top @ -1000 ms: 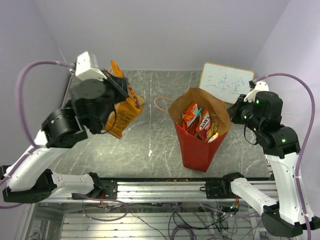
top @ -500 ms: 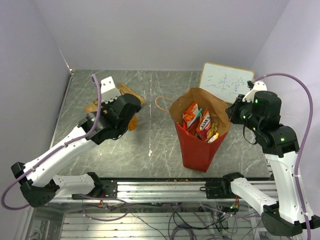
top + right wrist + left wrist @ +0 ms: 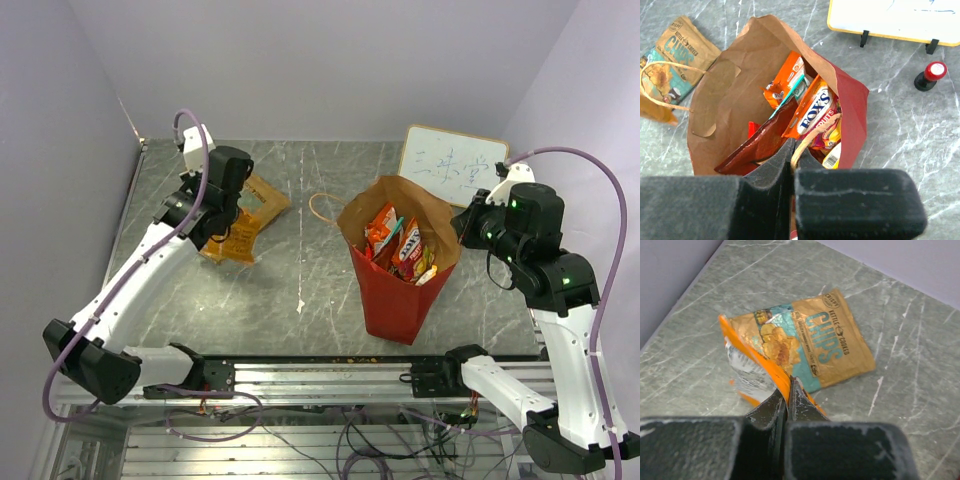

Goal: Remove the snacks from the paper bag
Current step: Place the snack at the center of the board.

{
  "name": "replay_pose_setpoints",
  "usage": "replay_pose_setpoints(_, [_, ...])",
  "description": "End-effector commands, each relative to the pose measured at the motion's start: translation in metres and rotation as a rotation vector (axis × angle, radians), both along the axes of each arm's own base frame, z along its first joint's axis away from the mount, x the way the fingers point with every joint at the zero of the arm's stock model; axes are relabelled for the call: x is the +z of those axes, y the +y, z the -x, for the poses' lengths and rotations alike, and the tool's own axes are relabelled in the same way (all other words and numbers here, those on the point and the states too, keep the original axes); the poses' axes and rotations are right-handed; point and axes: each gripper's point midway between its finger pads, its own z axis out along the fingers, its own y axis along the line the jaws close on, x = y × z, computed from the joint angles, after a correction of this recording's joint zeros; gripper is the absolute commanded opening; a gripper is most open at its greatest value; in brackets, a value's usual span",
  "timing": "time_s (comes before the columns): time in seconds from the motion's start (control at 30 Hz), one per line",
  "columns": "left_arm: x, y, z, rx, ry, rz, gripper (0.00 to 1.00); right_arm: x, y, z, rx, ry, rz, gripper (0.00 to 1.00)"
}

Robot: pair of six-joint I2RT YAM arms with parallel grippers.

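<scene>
The paper bag [image 3: 392, 295], red outside and brown inside [image 3: 725, 100], stands upright at table centre. My right gripper [image 3: 793, 150] is shut on its cord handle [image 3: 815, 131] at the bag's right rim [image 3: 458, 232]. Inside show a dark red Doritos bag [image 3: 765, 142], a Fox's packet [image 3: 815, 107], an orange packet [image 3: 785, 82] and a teal packet [image 3: 790, 97]. At back left my left gripper [image 3: 788, 385] is shut on the edge of an orange packet, well above the table. It partly overlaps a tan flat chips pack [image 3: 835, 335] [image 3: 262, 195].
A white writing board [image 3: 452, 163] stands at the back right, with a small red-capped object [image 3: 930, 75] in front of it. The bag's other cord handle [image 3: 318, 205] hangs out to the left. Purple walls close the table at the back and sides.
My left arm has swung down and away from the camera, lowering the orange packet from high up towards the table beside the tan pack. The right arm has stayed still.
</scene>
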Motion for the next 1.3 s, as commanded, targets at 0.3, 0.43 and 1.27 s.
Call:
replay_pose_setpoints(0.3, [0.005,0.042,-0.032,-0.007,0.079,-0.006,0.07,0.001,-0.001,0.002,-0.008,-0.005,-0.007,0.00])
replay_pose_setpoints(0.43, [0.001,0.061,-0.039,0.011,0.135,-0.041,0.07,0.002,-0.003,0.002,-0.021,-0.008,-0.004,0.00])
replay_pose_setpoints(1.27, [-0.052,0.037,-0.113,0.014,0.249,0.118,0.07,0.000,-0.004,-0.004,-0.031,-0.001,0.009,0.00])
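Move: The left hand already has the orange snack packet hanging from its shut fingers. The chips bag it is being taken to lies flat about 8 cm ahead, 2 cm left and some 28 cm below. The paper bag stands roughly 37 cm to the left hand's right and 13 cm nearer the bases, its middle 15 cm lower. From the right hand, the chips bag is about 18 cm ahead, 51 cm left and 31 cm down. Keeping its pinch on the top of the orange packet, the left hand carries it about 8 cm forward and as far to the left over the chips bag, sinking some 5 cm, mostly in the second half. Towards the end the leftward travel turns back right by 1 to 2 cm while it still creeps forward and down, and the wrist has tipped the fingers about 15 degrees more steeply down, still shut. ##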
